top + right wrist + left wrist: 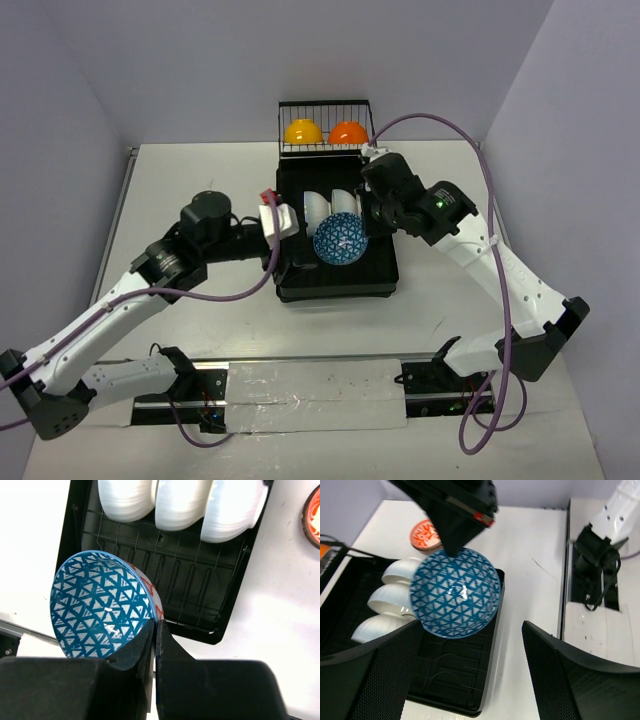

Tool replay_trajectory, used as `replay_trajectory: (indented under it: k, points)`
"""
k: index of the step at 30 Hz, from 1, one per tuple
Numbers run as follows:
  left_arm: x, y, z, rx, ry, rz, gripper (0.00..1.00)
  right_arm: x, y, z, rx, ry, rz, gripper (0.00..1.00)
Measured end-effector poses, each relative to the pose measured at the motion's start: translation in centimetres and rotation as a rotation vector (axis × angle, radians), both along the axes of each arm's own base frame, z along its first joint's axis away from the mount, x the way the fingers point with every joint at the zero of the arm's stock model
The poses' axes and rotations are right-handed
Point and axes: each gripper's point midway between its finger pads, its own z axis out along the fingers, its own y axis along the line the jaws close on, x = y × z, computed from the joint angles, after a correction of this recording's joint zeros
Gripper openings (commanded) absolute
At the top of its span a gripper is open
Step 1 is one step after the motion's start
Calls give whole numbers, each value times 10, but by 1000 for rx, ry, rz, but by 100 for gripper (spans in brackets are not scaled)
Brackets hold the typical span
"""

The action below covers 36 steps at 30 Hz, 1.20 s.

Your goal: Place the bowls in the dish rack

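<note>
The black dish rack [340, 275] lies mid-table, with three white bowls [330, 205] on edge in its slats. In its wire basket at the back sit a yellow bowl [302, 131] and an orange bowl [348, 132]. My right gripper [156, 626] is shut on the rim of a blue patterned bowl [100, 612], holding it tilted over the rack [165, 580]. From the left wrist the same bowl [455, 592] hangs ahead of my left gripper [470, 680], which is open and empty at the rack's left side [283, 228].
Another red-and-white patterned bowl [426, 534] lies upside down on the white table beyond the rack, also at the right wrist view's edge [312, 515]. The right arm [440, 215] reaches over the rack's right side. Walls close in the table at the back and sides.
</note>
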Motion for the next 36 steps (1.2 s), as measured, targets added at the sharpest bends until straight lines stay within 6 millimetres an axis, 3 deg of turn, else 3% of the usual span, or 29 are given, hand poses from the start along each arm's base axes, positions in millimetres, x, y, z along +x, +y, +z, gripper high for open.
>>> replay_trajectory:
  k: [12,19,30,36]
  points:
    - [-3,-48,-36,246,-156,-165,78,4,-2,0,18,-8,9,0]
    - [4,-58,-63,382,-161,-212,57,6,-1,1,18,-14,21,0]
    - [16,-71,-93,489,-84,-225,47,6,-2,1,9,-19,27,0]
    - [19,-74,-94,503,-77,-223,38,8,-4,2,-3,-28,28,0]
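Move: The blue bowl, held by its rim in the right hand, sits about 6 cm ahead of the left hand, 9 cm to its right and 11 cm lower. Well below in the rack, the left white bowl is some 14 cm ahead of the left hand and 2 cm right, the middle one 15 cm ahead and 8 cm right. From the right hand, the blue bowl's middle is level ahead, 6 cm left and 2 cm lower. Sinking about 9 cm and rightward, the left hand tips down, half-closing around the right-held blue bowl's near rim. ##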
